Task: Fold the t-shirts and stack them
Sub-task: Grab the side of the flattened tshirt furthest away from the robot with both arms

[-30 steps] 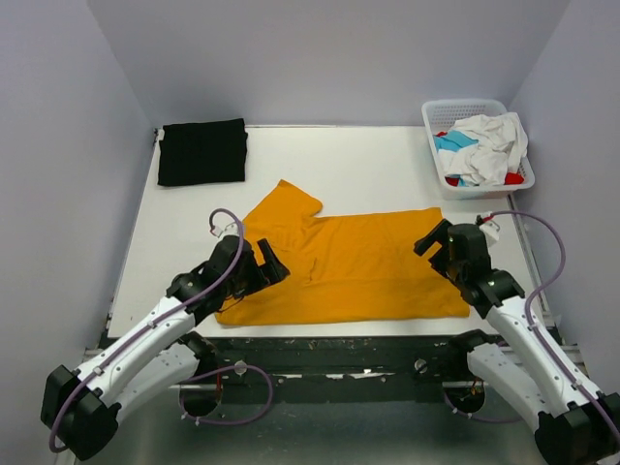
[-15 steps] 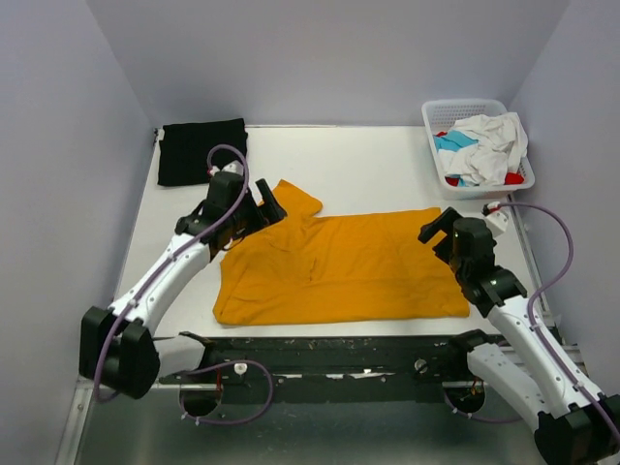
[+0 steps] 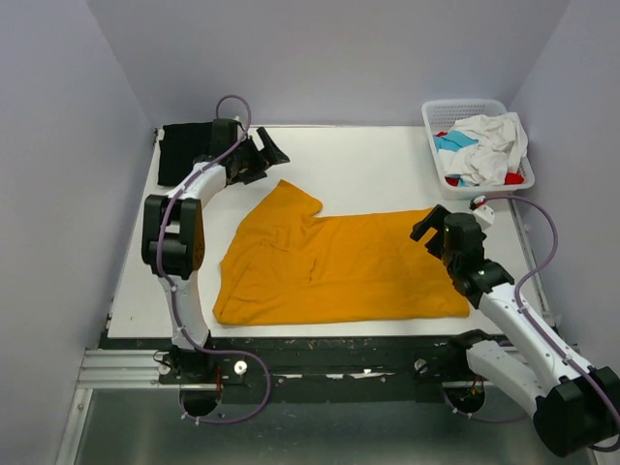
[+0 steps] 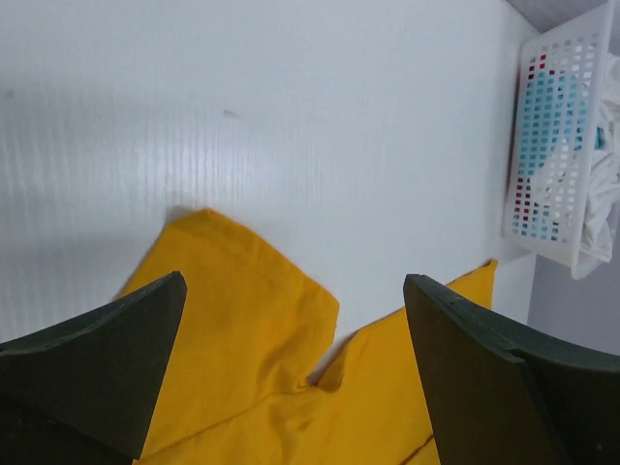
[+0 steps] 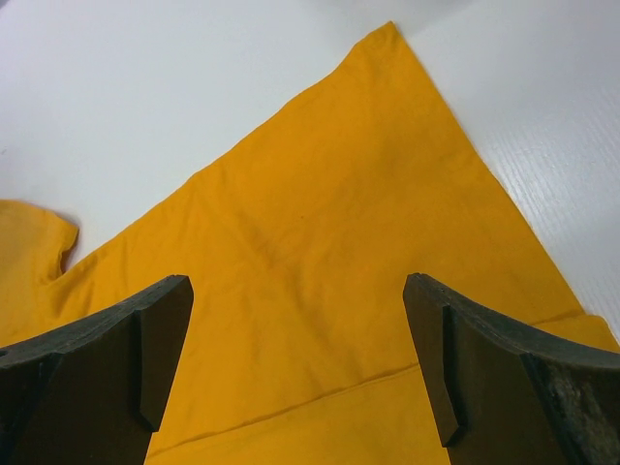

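Note:
A mustard-orange t-shirt [image 3: 339,266] lies spread and folded lengthwise across the middle of the white table [image 3: 368,160]; it also shows in the left wrist view [image 4: 242,368] and the right wrist view [image 5: 320,281]. A folded black t-shirt [image 3: 184,155] lies at the far left corner. My left gripper [image 3: 269,155] is open and empty, held above the table just beyond the orange sleeve [image 3: 295,199], beside the black shirt. My right gripper [image 3: 429,225] is open and empty above the orange shirt's right edge.
A white lattice basket [image 3: 438,131] at the far right corner holds crumpled white [image 3: 489,140], teal and red shirts; it also shows in the left wrist view [image 4: 557,145]. Grey walls close in the table on three sides.
My left arm has swung from the shirt's near left corner up to the far left, past the sleeve. My right gripper has shifted slightly. The orange shirt's left side looks the same.

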You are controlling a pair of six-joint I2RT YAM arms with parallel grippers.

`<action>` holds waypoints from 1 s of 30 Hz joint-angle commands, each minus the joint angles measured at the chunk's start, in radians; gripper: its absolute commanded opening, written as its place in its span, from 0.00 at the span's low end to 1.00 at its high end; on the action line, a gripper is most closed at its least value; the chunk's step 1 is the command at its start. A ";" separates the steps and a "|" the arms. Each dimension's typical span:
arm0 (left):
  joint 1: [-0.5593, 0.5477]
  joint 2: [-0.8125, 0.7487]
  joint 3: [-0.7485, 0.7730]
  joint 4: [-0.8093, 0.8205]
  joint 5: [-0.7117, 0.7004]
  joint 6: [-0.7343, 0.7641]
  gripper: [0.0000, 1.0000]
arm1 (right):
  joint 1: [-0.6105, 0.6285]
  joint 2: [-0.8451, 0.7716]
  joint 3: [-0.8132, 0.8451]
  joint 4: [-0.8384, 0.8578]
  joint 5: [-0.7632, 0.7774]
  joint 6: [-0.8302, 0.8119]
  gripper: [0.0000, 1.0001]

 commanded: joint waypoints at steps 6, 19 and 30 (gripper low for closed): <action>0.031 0.304 0.319 0.085 0.093 -0.186 0.98 | -0.004 0.042 -0.004 0.037 -0.003 -0.007 1.00; -0.040 0.415 0.501 -0.236 0.005 -0.182 0.99 | -0.004 -0.026 -0.007 -0.004 0.019 0.010 1.00; -0.075 0.390 0.552 -0.573 -0.071 -0.022 0.99 | -0.004 -0.094 -0.019 -0.046 0.038 0.009 1.00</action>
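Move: The orange shirt's far left corner lies about 10 cm below the left hand, some 2 cm ahead and 3 cm to its right; the black folded cloth is roughly 12 cm ahead and 24 cm to that hand's left. The shirt's far right corner lies about 17 cm ahead of the right hand, 8 cm to its right and 10 cm down, with the white basket some 38 cm ahead and 20 cm right. The shirt's far left corner is what the left hand comes down to: open-fingered, it first reaches about 8 cm forward while sinking, then draws back some 5 cm and slants right, ending about 6 cm lower with the fingers tipped some 15 degrees further down and one fingertip at the cloth's edge. The right hand hovers open over its side, rising slightly late on. ##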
